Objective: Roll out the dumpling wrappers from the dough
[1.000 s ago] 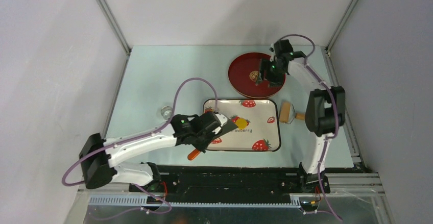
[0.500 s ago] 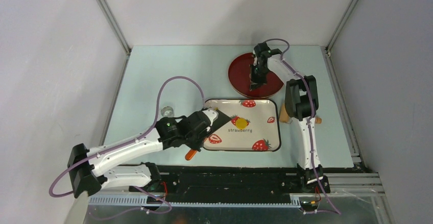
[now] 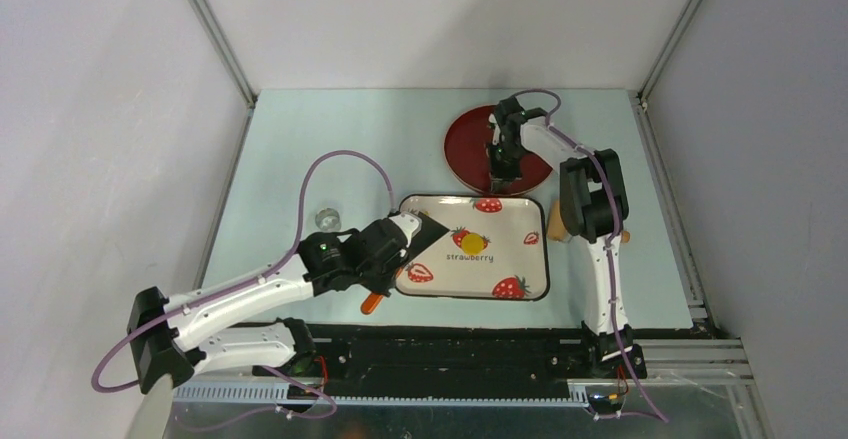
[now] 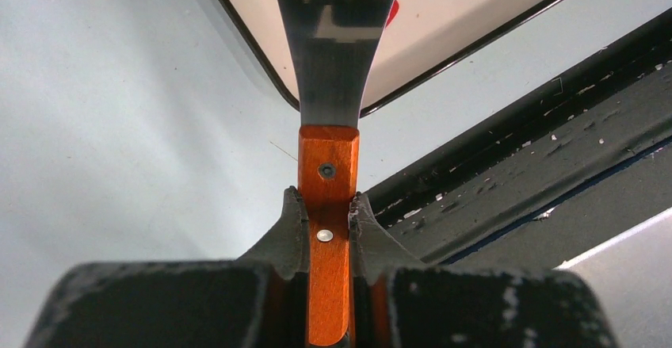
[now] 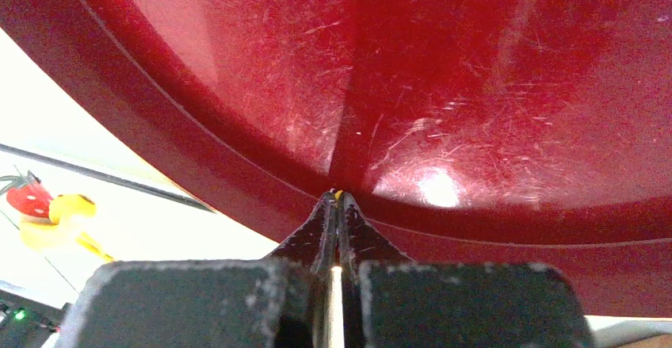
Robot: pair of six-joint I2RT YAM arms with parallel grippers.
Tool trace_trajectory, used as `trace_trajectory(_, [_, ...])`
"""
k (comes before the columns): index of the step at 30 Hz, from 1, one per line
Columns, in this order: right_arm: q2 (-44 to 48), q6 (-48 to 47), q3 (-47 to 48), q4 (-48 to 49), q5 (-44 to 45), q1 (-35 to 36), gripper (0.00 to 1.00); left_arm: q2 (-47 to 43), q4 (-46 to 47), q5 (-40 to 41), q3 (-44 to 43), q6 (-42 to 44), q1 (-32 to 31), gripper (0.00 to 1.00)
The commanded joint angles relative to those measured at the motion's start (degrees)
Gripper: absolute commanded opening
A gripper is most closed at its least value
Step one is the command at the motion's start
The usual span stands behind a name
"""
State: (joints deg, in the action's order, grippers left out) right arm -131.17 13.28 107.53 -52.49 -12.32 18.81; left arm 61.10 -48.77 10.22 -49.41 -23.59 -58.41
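A small flat round dumpling wrapper (image 3: 472, 243) of yellow dough (image 5: 55, 215) lies mid-tray beside a printed strawberry. My left gripper (image 3: 385, 259) (image 4: 327, 197) is shut on the orange handle of a scraper (image 4: 327, 170). The scraper's metal blade (image 3: 430, 231) reaches over the strawberry tray's (image 3: 520, 257) left end, short of the wrapper. My right gripper (image 3: 497, 175) (image 5: 338, 196) is shut, its tips down on the near inner rim of the red plate (image 3: 465, 149) (image 5: 475, 86). A tiny yellow speck shows between those tips.
A wooden tool (image 3: 560, 221) lies right of the tray, partly behind the right arm. A small clear object (image 3: 325, 217) sits on the table left of the tray. The black base rail (image 4: 507, 166) runs along the near edge.
My right gripper came down over the plate to its near rim and closed. The left arm drew the scraper back from beside the wrapper toward the tray's left end.
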Motion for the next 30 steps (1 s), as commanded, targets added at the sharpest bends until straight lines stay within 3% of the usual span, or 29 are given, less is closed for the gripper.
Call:
trace_trajectory(1, [3.3, -2.3, -4.7, -1.7, 0.1, 1.8, 0.0, 0.2, 2.0, 0.2, -0.1, -0.7, 0.3, 0.0])
trace_trajectory(14, [11.0, -2.1, -13.9, 0.5, 0.9, 3.0, 0.01, 1.7, 2.0, -1.0, 0.2, -0.1, -0.2, 0.0])
trace_trajectory(16, [12.0, -1.2, -12.6, 0.5, 1.3, 2.8, 0.12, 2.6, 1.8, -0.8, -0.2, 0.1, -0.8, 0.0])
trace_trajectory(20, [15.8, 0.1, -10.6, 0.0, 3.0, 2.5, 0.48, 4.8, 1.8, -1.1, -0.7, -0.1, -2.7, 0.0])
trace_trajectory(22, [19.2, 0.5, -11.3, 0.3, 4.0, 2.1, 0.59, 5.9, 1.2, -1.3, -1.0, -0.1, -3.7, 0.0])
trace_trajectory(26, [28.5, 1.5, -15.9, 1.3, 3.7, 0.0, 0.71, 8.0, 0.0, -1.1, -1.7, -1.2, -5.7, 0.0])
trace_trajectory(30, [36.2, 1.9, -25.4, 3.3, 1.9, -3.3, 0.76, 10.8, -0.9, -1.0, -2.8, -2.6, -7.8, 0.0])
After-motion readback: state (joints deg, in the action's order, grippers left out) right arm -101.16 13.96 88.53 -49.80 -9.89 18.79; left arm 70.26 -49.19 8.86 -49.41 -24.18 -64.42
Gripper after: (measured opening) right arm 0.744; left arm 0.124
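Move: The red plate's near rim is at the right hand's fingertips, its middle about 9 cm ahead, 2 cm to the right and 1 cm below. From that hand the strawberry tray's middle lies some 14 cm back and 5 cm left, with the flat dough disc about on it; the wooden roller is 8 cm back, 12 cm right. From the scraper-holding left hand, the tray's middle lies about 14 cm ahead, 16 cm right and 11 cm below. Shut right fingertips keep bearing on the inside of the plate's near rim and drag the plate straight back about 4.5 cm against the tray, then open wide and lift clear some 12 cm, easing right near the end. Meanwhile the left hand, scraper handle still pinched and blade over the tray, waits, then sinks and draws back about 4 cm, tilting slightly. ##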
